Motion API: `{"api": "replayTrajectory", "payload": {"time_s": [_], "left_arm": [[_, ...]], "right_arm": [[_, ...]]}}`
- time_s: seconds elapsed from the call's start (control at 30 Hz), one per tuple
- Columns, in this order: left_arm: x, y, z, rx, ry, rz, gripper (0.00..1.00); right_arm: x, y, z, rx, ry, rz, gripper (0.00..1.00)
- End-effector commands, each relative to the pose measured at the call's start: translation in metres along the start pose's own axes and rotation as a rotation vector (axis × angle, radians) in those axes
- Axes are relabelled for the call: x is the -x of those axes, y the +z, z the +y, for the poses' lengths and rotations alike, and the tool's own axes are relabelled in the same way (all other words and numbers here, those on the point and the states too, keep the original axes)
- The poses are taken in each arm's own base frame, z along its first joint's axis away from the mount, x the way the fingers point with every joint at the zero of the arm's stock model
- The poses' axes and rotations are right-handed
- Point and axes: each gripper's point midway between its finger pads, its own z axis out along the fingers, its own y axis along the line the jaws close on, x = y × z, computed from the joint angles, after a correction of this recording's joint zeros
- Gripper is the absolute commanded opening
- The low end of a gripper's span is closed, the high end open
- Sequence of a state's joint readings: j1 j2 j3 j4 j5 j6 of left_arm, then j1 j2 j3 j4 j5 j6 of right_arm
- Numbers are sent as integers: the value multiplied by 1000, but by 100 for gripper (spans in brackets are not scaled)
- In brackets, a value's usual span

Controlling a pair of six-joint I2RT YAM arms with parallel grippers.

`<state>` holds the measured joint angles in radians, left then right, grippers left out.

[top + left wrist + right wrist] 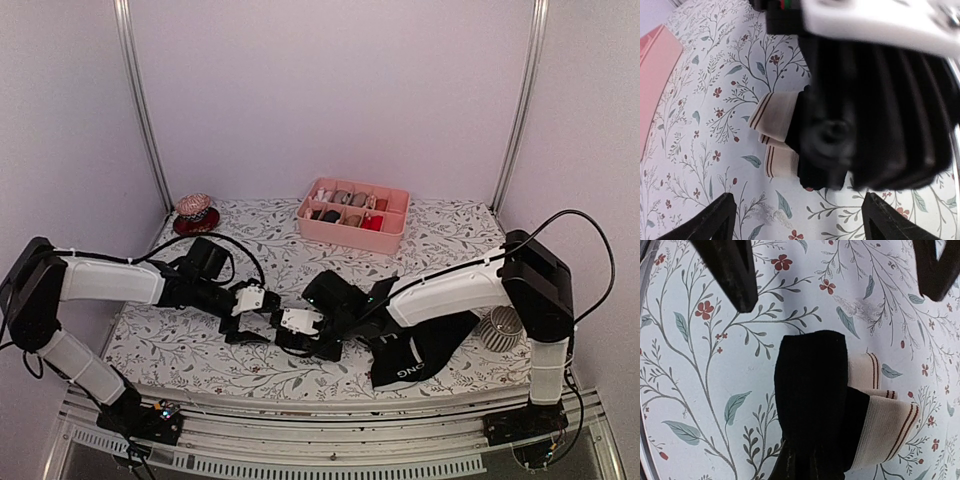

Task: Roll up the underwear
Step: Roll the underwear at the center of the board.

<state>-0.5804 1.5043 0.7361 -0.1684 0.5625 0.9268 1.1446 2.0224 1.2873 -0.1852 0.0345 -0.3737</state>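
The underwear with the wide beige waistband [881, 426] lies as a black roll [812, 385] on the flowered tablecloth. My right gripper [807, 465] is shut on the near end of that roll. In the left wrist view the same beige waistband [777, 117] shows beside the right gripper's black body [870, 130], which hides most of the roll. My left gripper [800, 220] stands open just short of it, with nothing between its fingers [730, 275]. The second underwear [412, 358], black with white letters, lies flat under the right arm. From above, both grippers [262, 322] [292, 340] meet at the table's front middle.
A pink divided tray [392, 192] with small fabric bundles stands at the back centre. A red dish with a pink object [194, 212] sits at the back left. A ribbed silver object [497, 325] lies by the right arm's base. The table's metal front edge runs close in front of the grippers.
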Motion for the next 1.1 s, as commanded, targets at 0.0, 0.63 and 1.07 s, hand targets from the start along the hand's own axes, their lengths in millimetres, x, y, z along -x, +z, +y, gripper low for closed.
{"api": "replayTrajectory", "payload": {"time_s": [0.0,0.63,1.07], "left_arm": [[5,-5,16,139,143,-40,86],[12,20,-32,318,461,-26,62],[4,39,-52,251,506,12,61]], "right_arm": [[-18,1,26,255,160,85,7],[7,-20,24,642,532,49,7],[-13,1,16,570,578,118,7]]}}
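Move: The right hand already pinches the rolled underwear, whose middle lies about 3 cm to its left and 1 cm ahead, some 1 cm lower. From the open left hand the same roll is roughly 4 cm to the right, 2 cm back and 4 cm below. The other black clothes lie some 25 cm right of the right hand and 2 cm back; the pink box stands 28 cm ahead and 14 cm right of it. Right keeps its pinch, swinging tips back 45 degrees; left backs 4 cm, closing partly around the roll's end. ##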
